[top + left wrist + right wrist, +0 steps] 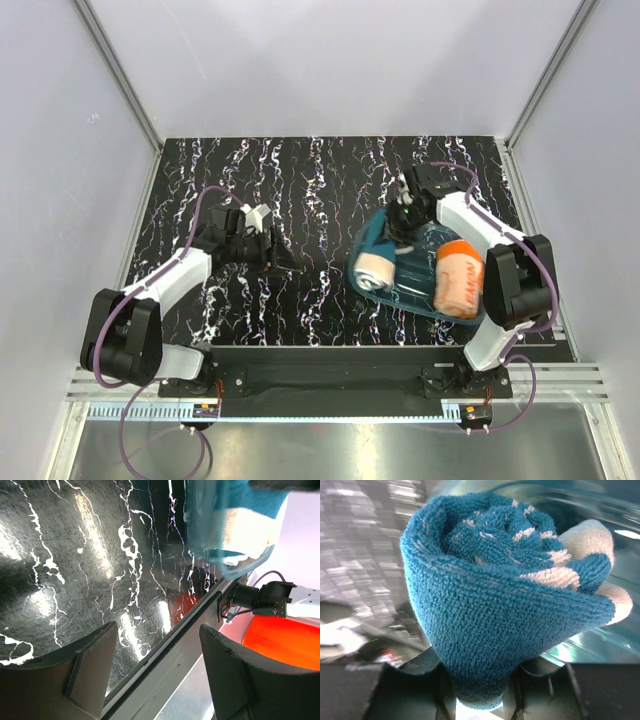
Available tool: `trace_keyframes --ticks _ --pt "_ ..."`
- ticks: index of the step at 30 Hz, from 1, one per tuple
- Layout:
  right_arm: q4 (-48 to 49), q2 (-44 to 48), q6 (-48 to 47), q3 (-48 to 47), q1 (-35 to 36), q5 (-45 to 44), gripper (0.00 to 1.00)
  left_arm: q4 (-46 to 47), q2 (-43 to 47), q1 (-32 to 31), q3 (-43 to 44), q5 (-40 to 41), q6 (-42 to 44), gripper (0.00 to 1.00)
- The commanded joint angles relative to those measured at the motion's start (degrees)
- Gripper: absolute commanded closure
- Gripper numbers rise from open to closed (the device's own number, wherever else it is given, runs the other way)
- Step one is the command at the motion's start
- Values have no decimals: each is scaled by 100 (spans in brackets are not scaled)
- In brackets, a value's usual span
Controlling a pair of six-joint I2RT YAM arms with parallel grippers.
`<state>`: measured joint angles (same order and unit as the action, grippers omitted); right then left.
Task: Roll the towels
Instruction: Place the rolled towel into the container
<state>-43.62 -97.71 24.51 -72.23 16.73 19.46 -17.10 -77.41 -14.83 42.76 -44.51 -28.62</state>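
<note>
The teal towel [380, 258] is rolled up, its cream end [371, 271] facing the near left, and it rests at the left end of the translucent blue tray [412, 296]. My right gripper [405, 226] is shut on the roll's far end. In the right wrist view the teal roll [490, 605] fills the frame, pinched between the dark fingers [415, 685]. The orange towel [458, 281] lies rolled in the tray's right part. My left gripper [276, 250] hovers open over the marbled table to the left, its jaws [160, 667] holding nothing.
The black marbled table [320, 190] has white walls on three sides. A metal rail [330, 355] runs along its near edge. In the left wrist view the tray [210, 535] and teal towel [255, 505] show at the top right.
</note>
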Motion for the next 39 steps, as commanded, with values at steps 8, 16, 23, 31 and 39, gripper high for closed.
trace_keyframes --ticks 8,16,23,31,39 --pt "293 -696 -437 -1092 410 1210 100 127 33 77 337 206 41 29" --pt "327 -925 -799 -433 410 857 100 612 -741 -161 1207 610 -355 29" --pt "573 -829 -702 -90 410 760 100 552 -1784 -1037 2173 1425 -390 30" --pt "556 -530 -755 -11 410 796 100 -355 -2595 -1864 3124 2648 -126 38" --pt "196 -503 -1036 16 410 550 100 -865 -3096 -2059 3572 3335 67 91"
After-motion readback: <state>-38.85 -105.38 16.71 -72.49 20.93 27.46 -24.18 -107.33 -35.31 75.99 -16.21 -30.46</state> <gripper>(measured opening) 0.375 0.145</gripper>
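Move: From the left hand the nearest part of the container, its left rim, is about 15 cm to the right, 7 cm ahead and 4 cm lower; the blue rolled towel lies some 20 cm right and 4 cm ahead, around 6 cm lower. The right hand already holds that towel by its far end, with the container's left half about 5 cm back, 2 cm left and 6 cm below, and the orange rolled towel roughly 15 cm right and 9 cm back, 5 cm lower. Keeping its grip on the blue towel, the right hand swings on forward, left and up by 8 cm or so, turning a little counter-clockwise, then draws back and sinks into the container's left half and holds there. The left hand, after a short wait, reaches right and forward around 13 cm towards the container's left rim, rising slightly and then dipping as its wrist rolls some 20 degrees, its left side rising, and closes its open fingers to pinch the rim. ##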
